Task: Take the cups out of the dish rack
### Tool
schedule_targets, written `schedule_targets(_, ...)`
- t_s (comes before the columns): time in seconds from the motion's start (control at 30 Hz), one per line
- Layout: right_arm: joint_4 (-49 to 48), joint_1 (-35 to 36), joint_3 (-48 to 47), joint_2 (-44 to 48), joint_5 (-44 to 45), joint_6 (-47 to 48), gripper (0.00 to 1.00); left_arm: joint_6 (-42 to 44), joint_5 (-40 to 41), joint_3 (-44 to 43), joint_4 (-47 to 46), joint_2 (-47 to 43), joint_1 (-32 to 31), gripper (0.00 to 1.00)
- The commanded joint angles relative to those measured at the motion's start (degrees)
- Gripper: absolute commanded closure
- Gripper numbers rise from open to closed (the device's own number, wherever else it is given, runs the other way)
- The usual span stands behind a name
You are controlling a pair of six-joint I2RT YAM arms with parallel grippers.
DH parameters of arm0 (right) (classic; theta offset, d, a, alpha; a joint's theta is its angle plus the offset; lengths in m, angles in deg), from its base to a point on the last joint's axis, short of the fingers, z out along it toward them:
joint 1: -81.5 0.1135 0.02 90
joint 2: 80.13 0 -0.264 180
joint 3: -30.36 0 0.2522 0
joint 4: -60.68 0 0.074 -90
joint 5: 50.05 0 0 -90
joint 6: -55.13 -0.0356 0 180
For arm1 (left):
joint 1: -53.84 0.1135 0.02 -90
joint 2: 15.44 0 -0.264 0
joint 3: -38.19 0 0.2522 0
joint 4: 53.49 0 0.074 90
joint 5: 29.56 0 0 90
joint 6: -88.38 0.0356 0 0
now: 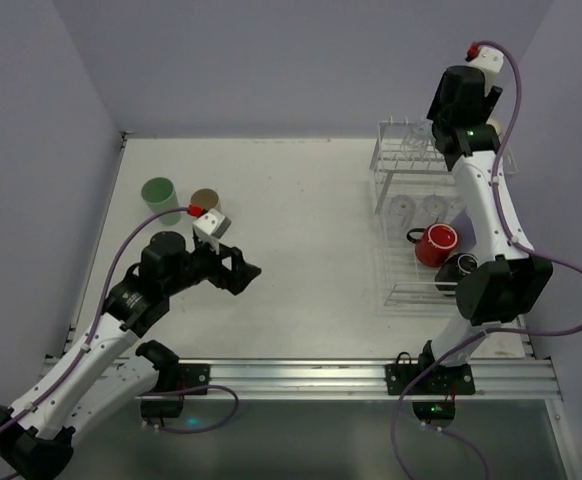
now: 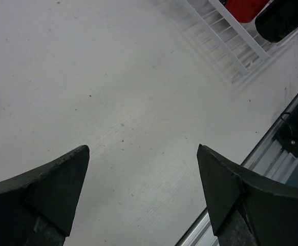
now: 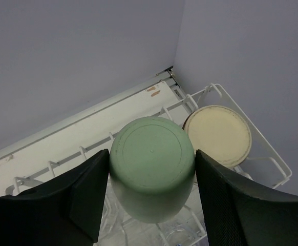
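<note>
The white wire dish rack (image 1: 399, 292) stands at the right of the table. My right gripper (image 1: 451, 135) is over its upper tier and is shut on an upside-down pale green tumbler (image 3: 151, 164), with one finger on each side. An upside-down beige tumbler (image 3: 218, 134) stands next to it in the rack (image 3: 215, 90). A red mug (image 1: 436, 243) and a black mug (image 1: 458, 270) lie on the lower tier, with clear glasses (image 1: 416, 210) behind them. My left gripper (image 1: 243, 268) is open and empty over bare table (image 2: 141, 148).
Another pale green tumbler (image 1: 159, 196) and a brownish cup (image 1: 205, 199) stand on the table at the far left, behind my left arm. The rack corner (image 2: 226, 46) with the red mug (image 2: 246, 7) and black mug (image 2: 284, 20) shows in the left wrist view. Walls enclose the table.
</note>
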Motion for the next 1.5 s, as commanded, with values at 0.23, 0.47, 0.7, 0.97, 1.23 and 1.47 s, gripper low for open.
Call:
schedule_targets(0.23,-12.2,2.1,2.6,16.8,0.7,5.1,0.72,-4.3,-3.8,-3.8,-6.3,1.7,0.2,0.12)
schedule_targets(0.47,-15.1,5.3,24.8,37.0,-24.5,-17.6,0.74,-20.6,-11.1,-1.7,-27.2,3.6,0.2,0.16)
schedule_targets(0.7,-35.9,12.4,54.9,54.0,-51.4,-37.1,0.76,-45.4,-18.6,5.0,-58.3,11.7,-0.2,0.17)
schedule_targets(0.97,-48.0,18.8,67.0,55.6,-57.4,-44.8,0.76,-51.1,-16.0,5.9,-71.0,21.5,-6.4,0.23)
schedule_targets(1.23,-56.4,22.9,73.8,53.0,-57.6,-50.7,0.76,-50.1,-11.3,5.2,-73.8,24.1,-7.8,0.31)
schedule_targets(1.47,-62.9,26.5,78.5,50.2,-54.7,-52.5,0.68,-44.3,-5.2,3.1,-68.9,23.5,-7.8,0.85)
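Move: The green cup is already pinched in the right fingers at the top rack, its middle a few centimetres below that hand. It is bound for the left gripper, about 48 cm to the left, 29 cm back and 14 cm lower. The cream cup sits roughly 8 cm to the right, level ahead, and a clear glass about 7 cm to the left and 2 cm back, both slightly below. From the empty left hand, the green cup lies some 29 cm ahead, 48 cm right and 11 cm higher. The green cup leaves the top rack in the right hand's kept grip, first up about 14 cm while drawing back, then swept left and down towards the left gripper, the wrist swinging round counter-clockwise some 70 degrees and rolling. The left hand goes right and up to meet the cup, tips its fingers upward, and partly closes them around the rim side, one finger seemingly inside the mouth. ##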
